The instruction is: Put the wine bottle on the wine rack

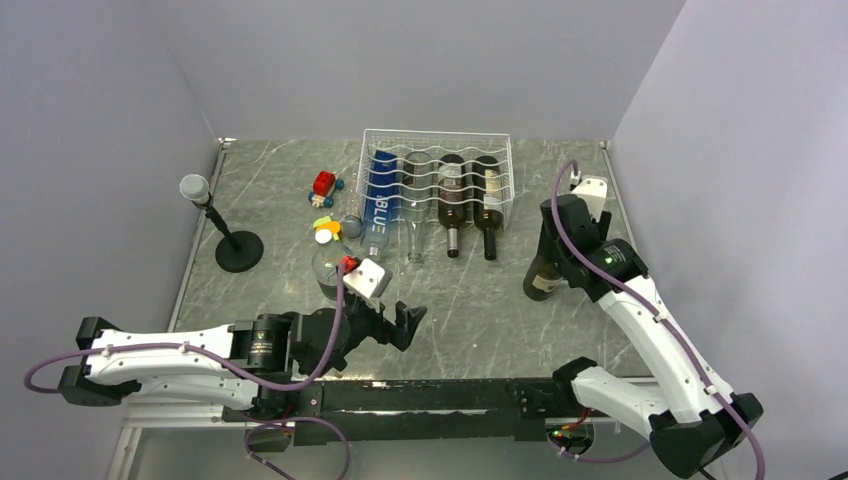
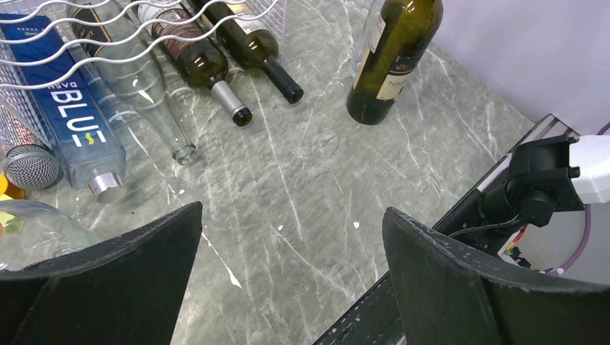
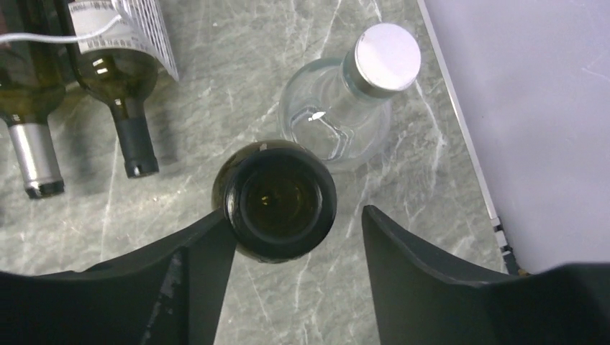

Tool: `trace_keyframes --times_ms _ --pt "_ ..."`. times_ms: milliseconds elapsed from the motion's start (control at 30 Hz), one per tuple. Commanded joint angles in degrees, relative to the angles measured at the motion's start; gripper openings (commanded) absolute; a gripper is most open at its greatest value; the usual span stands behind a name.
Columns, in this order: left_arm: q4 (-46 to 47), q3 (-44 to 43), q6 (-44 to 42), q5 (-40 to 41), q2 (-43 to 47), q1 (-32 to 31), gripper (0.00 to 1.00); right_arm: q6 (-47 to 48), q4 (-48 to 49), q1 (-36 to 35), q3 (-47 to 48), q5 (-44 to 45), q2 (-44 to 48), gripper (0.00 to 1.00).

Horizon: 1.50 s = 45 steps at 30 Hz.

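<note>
A dark green wine bottle (image 1: 543, 281) (image 2: 392, 61) stands upright on the marble table, right of the wine rack. From the right wrist view I look straight down on its open mouth (image 3: 279, 198). My right gripper (image 1: 570, 240) (image 3: 295, 215) hangs over the neck with its jaws apart: the left finger touches the rim, and the right finger stands clear of it. The white wire wine rack (image 1: 437, 150) (image 2: 43, 65) at the back holds a blue bottle, a clear bottle and two dark wine bottles. My left gripper (image 1: 398, 325) (image 2: 293, 210) is open and empty above the table's front.
A clear glass bottle with a silver cap (image 3: 338, 108) stands just beyond the wine bottle, by the right wall. A microphone on a round black stand (image 1: 237, 250) is at the left. Small toys (image 1: 323, 184) and a clear glass vessel (image 1: 328, 265) lie left of the rack.
</note>
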<state>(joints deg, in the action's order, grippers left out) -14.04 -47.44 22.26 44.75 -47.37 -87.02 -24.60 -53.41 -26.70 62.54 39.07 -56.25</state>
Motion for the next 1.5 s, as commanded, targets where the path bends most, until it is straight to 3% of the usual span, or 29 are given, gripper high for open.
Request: trace_keyframes --times_ms 0,167,233,367,533,933,1267,1467 --pt "2.0 0.1 2.3 -1.3 1.0 -0.1 0.99 2.8 8.0 2.5 -0.6 -1.9 0.9 0.64" --pt "3.6 2.4 3.3 -1.7 3.6 -0.2 0.99 3.6 9.9 3.6 -1.2 -2.6 1.4 0.55" --pt "3.8 3.1 3.5 -1.9 4.2 -0.1 0.99 4.0 10.1 3.7 -1.3 -3.1 1.7 0.42" --pt "3.6 3.2 3.7 -1.8 4.4 -0.1 0.99 5.7 10.1 3.8 -1.2 -3.5 2.1 0.00" --pt "3.9 3.1 3.7 -2.1 2.5 -0.1 0.99 8.7 10.6 3.7 -0.3 -9.7 4.1 0.00" --pt "8.3 3.9 4.3 -5.4 -2.6 0.0 0.99 7.0 9.2 3.7 6.4 -41.2 11.2 0.00" --pt "21.9 8.5 2.5 -12.1 -8.6 0.1 0.99 1.4 12.9 3.5 6.2 -61.6 12.4 0.00" --pt "31.4 12.1 0.5 -17.3 -14.9 0.8 0.99 -1.1 14.2 3.0 3.1 -66.5 13.1 0.00"
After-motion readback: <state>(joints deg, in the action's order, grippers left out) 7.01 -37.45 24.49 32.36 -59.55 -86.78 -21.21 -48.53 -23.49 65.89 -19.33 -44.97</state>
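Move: The right hand, still closing, has the wine bottle's neck about 2 cm ahead of it at finger height; the upright bottle's middle is some 11 cm below. The clear bottle stands 8 cm right and 7 ahead, the dark racked bottle 14 left and 20 ahead. From the left hand the wine bottle's middle is some 35 cm right, 16 ahead and 16 below; the rack's middle is 42 ahead, 7 right. The right hand edges about 2 cm forward, closes its fingers round the wine bottle's neck, then carries it some 14 cm left, back and up, its left side rolling up some 35 degrees and the hand turning counter-clockwise, so the bottom swings towards the left hand. The left hand, fingers still wide open, goes about 7 cm right and 7 down towards that bottom. ##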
